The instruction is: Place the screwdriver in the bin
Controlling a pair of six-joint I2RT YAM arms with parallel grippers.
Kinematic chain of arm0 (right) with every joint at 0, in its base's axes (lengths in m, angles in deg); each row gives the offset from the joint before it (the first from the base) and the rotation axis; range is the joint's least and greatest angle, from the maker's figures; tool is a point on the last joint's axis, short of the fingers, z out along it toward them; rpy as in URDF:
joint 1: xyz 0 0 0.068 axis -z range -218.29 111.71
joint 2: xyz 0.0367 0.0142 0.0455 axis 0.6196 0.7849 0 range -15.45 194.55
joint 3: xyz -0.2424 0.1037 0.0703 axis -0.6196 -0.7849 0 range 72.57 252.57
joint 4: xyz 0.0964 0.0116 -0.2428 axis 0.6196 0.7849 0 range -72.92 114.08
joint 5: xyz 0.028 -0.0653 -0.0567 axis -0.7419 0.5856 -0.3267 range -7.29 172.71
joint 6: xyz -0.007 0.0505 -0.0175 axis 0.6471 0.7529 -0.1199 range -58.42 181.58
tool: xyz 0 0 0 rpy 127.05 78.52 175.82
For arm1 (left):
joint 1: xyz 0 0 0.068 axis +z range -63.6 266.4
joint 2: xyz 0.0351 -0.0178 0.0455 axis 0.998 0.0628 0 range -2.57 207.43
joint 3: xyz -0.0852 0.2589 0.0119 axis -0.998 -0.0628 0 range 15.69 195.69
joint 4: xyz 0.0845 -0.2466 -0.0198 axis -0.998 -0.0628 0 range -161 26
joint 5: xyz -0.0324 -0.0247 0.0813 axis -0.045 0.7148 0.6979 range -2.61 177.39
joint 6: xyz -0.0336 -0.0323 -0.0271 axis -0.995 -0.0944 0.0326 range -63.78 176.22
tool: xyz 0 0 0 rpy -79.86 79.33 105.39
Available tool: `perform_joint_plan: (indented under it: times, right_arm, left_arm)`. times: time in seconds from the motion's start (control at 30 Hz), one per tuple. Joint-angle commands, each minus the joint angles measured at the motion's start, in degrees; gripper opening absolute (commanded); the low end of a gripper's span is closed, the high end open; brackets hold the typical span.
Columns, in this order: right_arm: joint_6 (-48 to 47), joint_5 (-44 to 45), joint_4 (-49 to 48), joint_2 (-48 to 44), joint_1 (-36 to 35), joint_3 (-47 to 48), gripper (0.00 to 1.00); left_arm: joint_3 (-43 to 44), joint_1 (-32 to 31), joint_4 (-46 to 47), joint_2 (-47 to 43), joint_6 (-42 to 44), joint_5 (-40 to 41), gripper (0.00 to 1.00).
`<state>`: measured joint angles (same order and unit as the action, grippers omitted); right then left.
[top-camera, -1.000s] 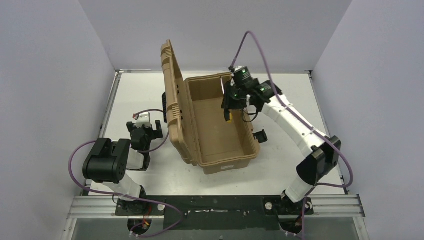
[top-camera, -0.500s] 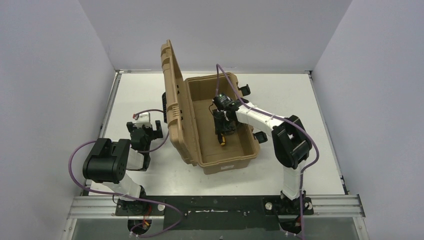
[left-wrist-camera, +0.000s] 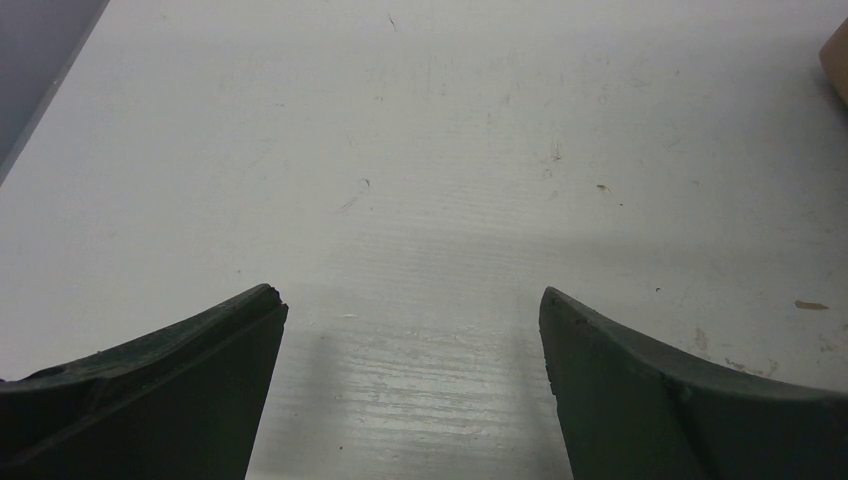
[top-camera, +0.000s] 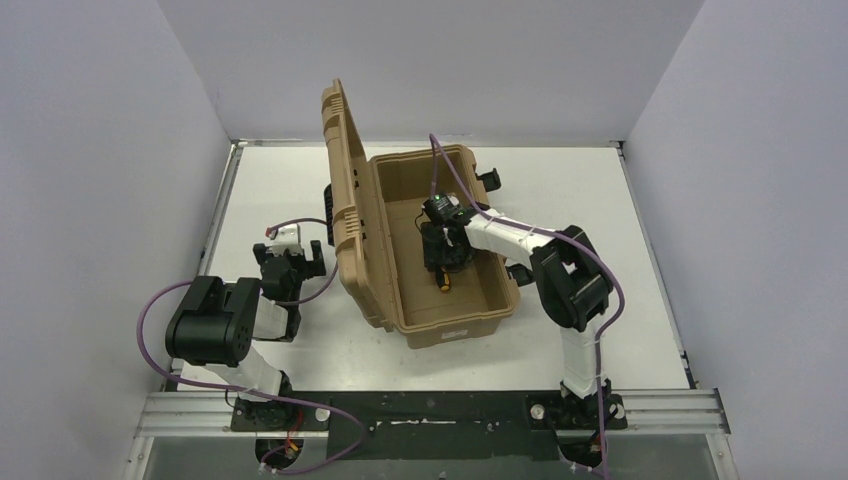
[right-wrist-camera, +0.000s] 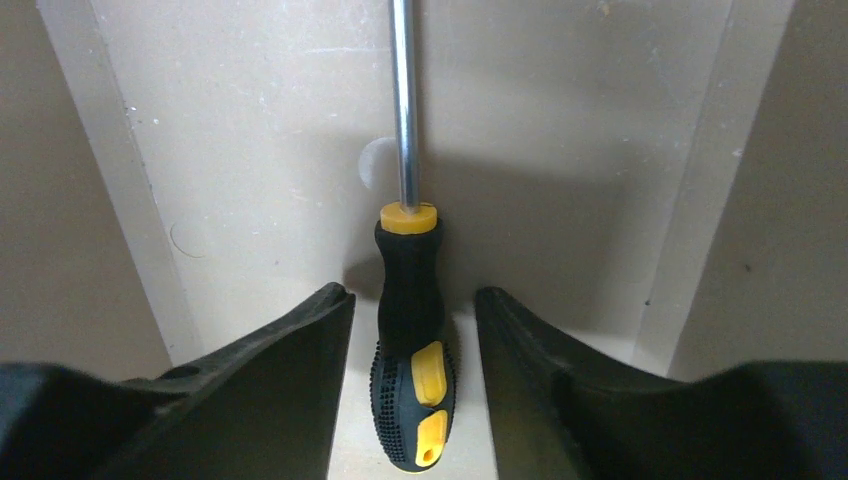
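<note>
The tan bin (top-camera: pixel 455 322) stands open in the middle of the table, its ribbed lid (top-camera: pixel 345 200) raised on the left. The screwdriver (right-wrist-camera: pixel 412 330) lies on the bin floor (right-wrist-camera: pixel 270 150), black and yellow handle toward the camera and metal shaft pointing away. In the top view only the screwdriver's yellow end (top-camera: pixel 443 281) shows, below the wrist. My right gripper (right-wrist-camera: pixel 413 295) reaches down inside the bin (top-camera: pixel 443 262), open, its fingers either side of the handle with a gap on each side. My left gripper (left-wrist-camera: pixel 410 300) hangs open over bare table, left of the bin (top-camera: pixel 290 262).
The bin walls (right-wrist-camera: pixel 80 200) stand close on both sides of the right gripper. Black latches (top-camera: pixel 520 270) stick out from the bin's right side. The left arm sits folded near the left wall (top-camera: pixel 100 200). White tabletop (top-camera: pixel 600 190) lies right of the bin.
The right arm came down from above the bin's far right rim into the bin with the screwdriver. Its jaws have since parted, and the screwdriver rests on the floor.
</note>
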<state>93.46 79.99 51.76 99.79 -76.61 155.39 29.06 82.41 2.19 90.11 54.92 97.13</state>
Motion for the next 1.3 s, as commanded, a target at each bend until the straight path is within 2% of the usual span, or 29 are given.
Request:
perform_joint_plan:
  times: [0.0,0.13,0.27,0.3,0.57,0.7,0.9,1.03,1.27]
  right_arm:
    - [0.8,4.6,-1.4,-2.8,-0.3,1.0,0.53]
    - [-0.3,6.3,0.5,-6.2,-0.4,4.1,0.67]
    - [-4.3,7.2,0.2,-11.0,-0.4,7.4,0.98]
    - [-5.6,7.7,0.2,-12.2,-0.4,8.2,1.0]
    - [-16.6,12.6,-5.4,-25.9,0.8,8.0,1.0]
    - [-18.5,17.2,-11.3,-34.0,6.5,1.5,1.0]
    - [-19.9,20.1,-25.0,-46.8,19.7,-19.7,1.0]
    - [-21.1,17.7,-33.8,-53.1,27.6,-34.5,1.0]
    - [-23.9,14.2,-51.8,-58.7,33.6,-57.6,1.0]
  left_arm:
    - [1.2,0.5,3.0,-0.4,-0.5,-0.8,0.97]
    - [1.2,0.5,3.1,-0.3,-0.4,-0.9,0.97]
    - [1.2,0.5,3.2,-0.3,-0.4,-0.9,0.97]
    - [1.2,0.5,3.2,-0.3,-0.4,-0.9,0.97]
    - [1.2,0.4,3.1,-0.3,-0.4,-0.9,0.97]
    - [1.2,0.4,3.0,-0.4,-0.4,-0.9,0.97]
    - [1.3,0.4,2.6,-0.5,-0.5,-0.7,0.97]
    - [1.3,0.4,2.4,-0.5,-0.5,-0.7,0.97]
    - [1.5,0.4,1.1,-1.0,-0.8,-0.8,0.97]
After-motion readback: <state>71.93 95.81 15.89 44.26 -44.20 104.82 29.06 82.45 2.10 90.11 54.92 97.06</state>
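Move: The screwdriver is already down on the bin floor, its handle between the right hand's loosened fingers; its middle lies about 3 cm ahead of that hand, 1 cm left and 1 cm lower. The bin's right rim is level ahead, some 12 cm right and 12 cm higher; the near latch lies about 15 cm right, 2 cm back and 8 cm up. From the left hand, the screwdriver is roughly 31 cm right, 1 cm back and 4 cm lower. The screwdriver's handle is left behind as the right hand spreads its already loosened fingers fully and climbs nearly 30 cm out of the bin, drifting forward and swinging the fingertips up about 50 degrees. The hand then sweeps right over the bin's right rim, turning clockwise, and sinks towards the open table, ending about 29 cm to the right. ##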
